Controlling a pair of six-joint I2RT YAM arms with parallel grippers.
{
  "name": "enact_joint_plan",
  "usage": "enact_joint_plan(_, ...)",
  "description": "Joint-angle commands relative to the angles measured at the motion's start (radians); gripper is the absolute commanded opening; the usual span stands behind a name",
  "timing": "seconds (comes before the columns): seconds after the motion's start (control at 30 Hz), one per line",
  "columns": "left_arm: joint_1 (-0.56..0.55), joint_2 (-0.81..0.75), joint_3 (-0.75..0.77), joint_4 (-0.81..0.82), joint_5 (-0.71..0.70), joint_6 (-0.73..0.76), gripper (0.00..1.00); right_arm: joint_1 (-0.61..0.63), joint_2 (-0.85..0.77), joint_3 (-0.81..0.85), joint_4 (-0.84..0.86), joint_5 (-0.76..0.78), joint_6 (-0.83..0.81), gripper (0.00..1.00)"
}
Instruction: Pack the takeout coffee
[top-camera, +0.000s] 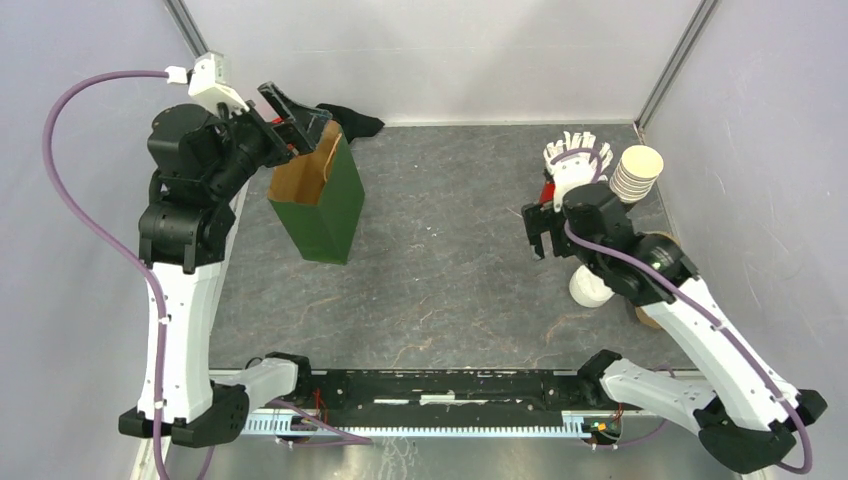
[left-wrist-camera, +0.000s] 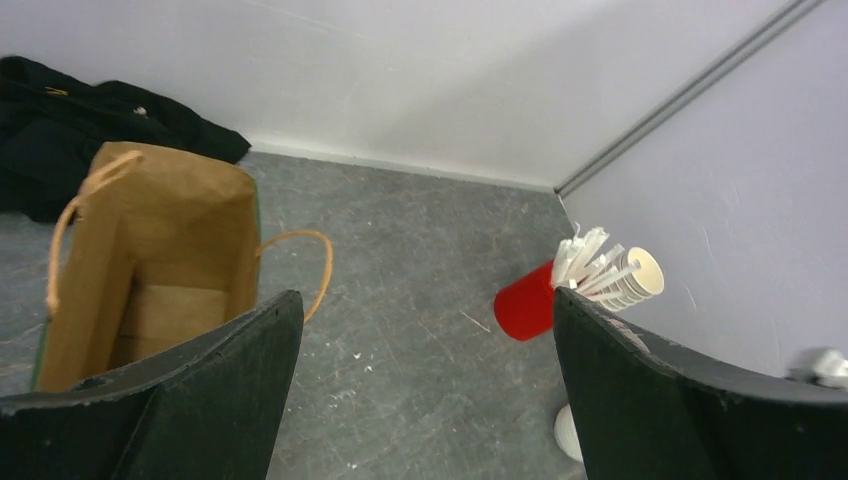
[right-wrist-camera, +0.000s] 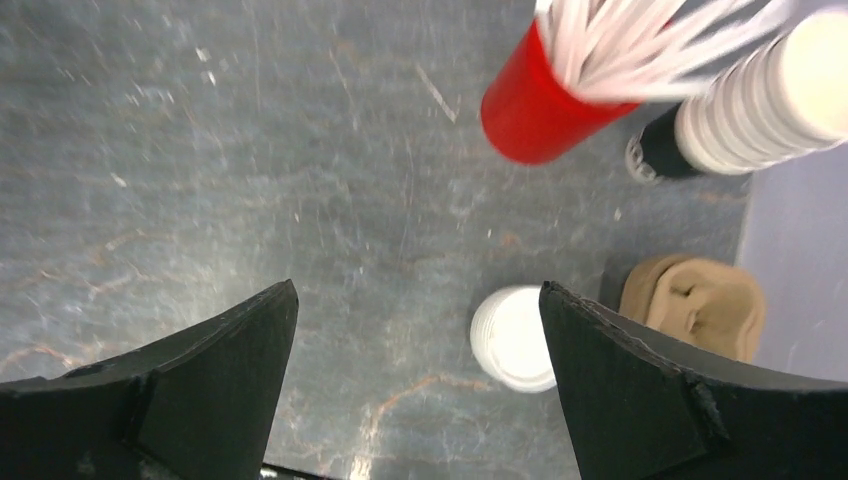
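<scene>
The takeout coffee is out of view: no dark lidded cup shows in any frame. A green paper bag (top-camera: 325, 205) with a brown inside (left-wrist-camera: 165, 250) and rope handles stands open at the back left; the part of its floor that shows is bare. My left gripper (top-camera: 297, 118) hangs open just above the bag's mouth, and in its own view the left gripper (left-wrist-camera: 425, 300) holds nothing between its fingers. My right gripper (top-camera: 538, 232) stands open over the table at the right. The right gripper (right-wrist-camera: 418, 290) holds nothing.
A red cup of white sticks (top-camera: 572, 160) and a stack of cream-inside cups (top-camera: 636, 172) stand at the back right. A white ribbed lid (right-wrist-camera: 515, 338) lies by my right fingers, with a tan crumpled thing (right-wrist-camera: 695, 300) beside it. Black cloth (top-camera: 350, 120) lies behind the bag.
</scene>
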Motion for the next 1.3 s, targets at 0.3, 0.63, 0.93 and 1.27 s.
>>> enact_joint_plan(0.3, -0.128, 0.048, -0.036, 0.046, 0.141, 0.058, 1.00, -0.548, 0.043, -0.307, 0.073, -0.357, 0.054, 0.92)
enact_joint_plan(0.63, -0.345, 0.032, -0.011, -0.002, 0.012, 0.249, 1.00, -0.830, 0.159, -0.240, 0.040, -0.429, -0.031, 0.81)
enact_joint_plan(0.93, -0.504, -0.026, -0.061, -0.032, -0.145, 0.380, 1.00, -0.837, 0.229, -0.113, -0.008, -0.393, -0.014, 0.79)
enact_joint_plan(1.27, -0.585, -0.024, -0.038, -0.049, -0.278, 0.439, 1.00, -0.988, 0.427, 0.237, 0.047, -0.308, 0.083, 0.73)
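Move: Low and off to the right hand's right stands the stack of paper cups, some 14 cm ahead, 21 cm right and 20 cm below. The red straw canister is about 12 cm left of the cups and level with them; the white lids lie roughly 4 cm back and 13 cm right of the hand, the cup tray 2 cm back and 25 cm right, both some 28 cm below. From the left hand, the cups are about 9 cm ahead, 62 cm right and 39 cm below. Sweeping down about 15 cm and right as far, the empty right hand tips steeper and swings clockwise, then climbs again, going forward and farther right towards the paper cups, its fingers narrowing to about three-quarters open. The left hand, empty and wide open, moves some 10 cm right and then back, sinking a little and rolling left side up, leaving the bag. ##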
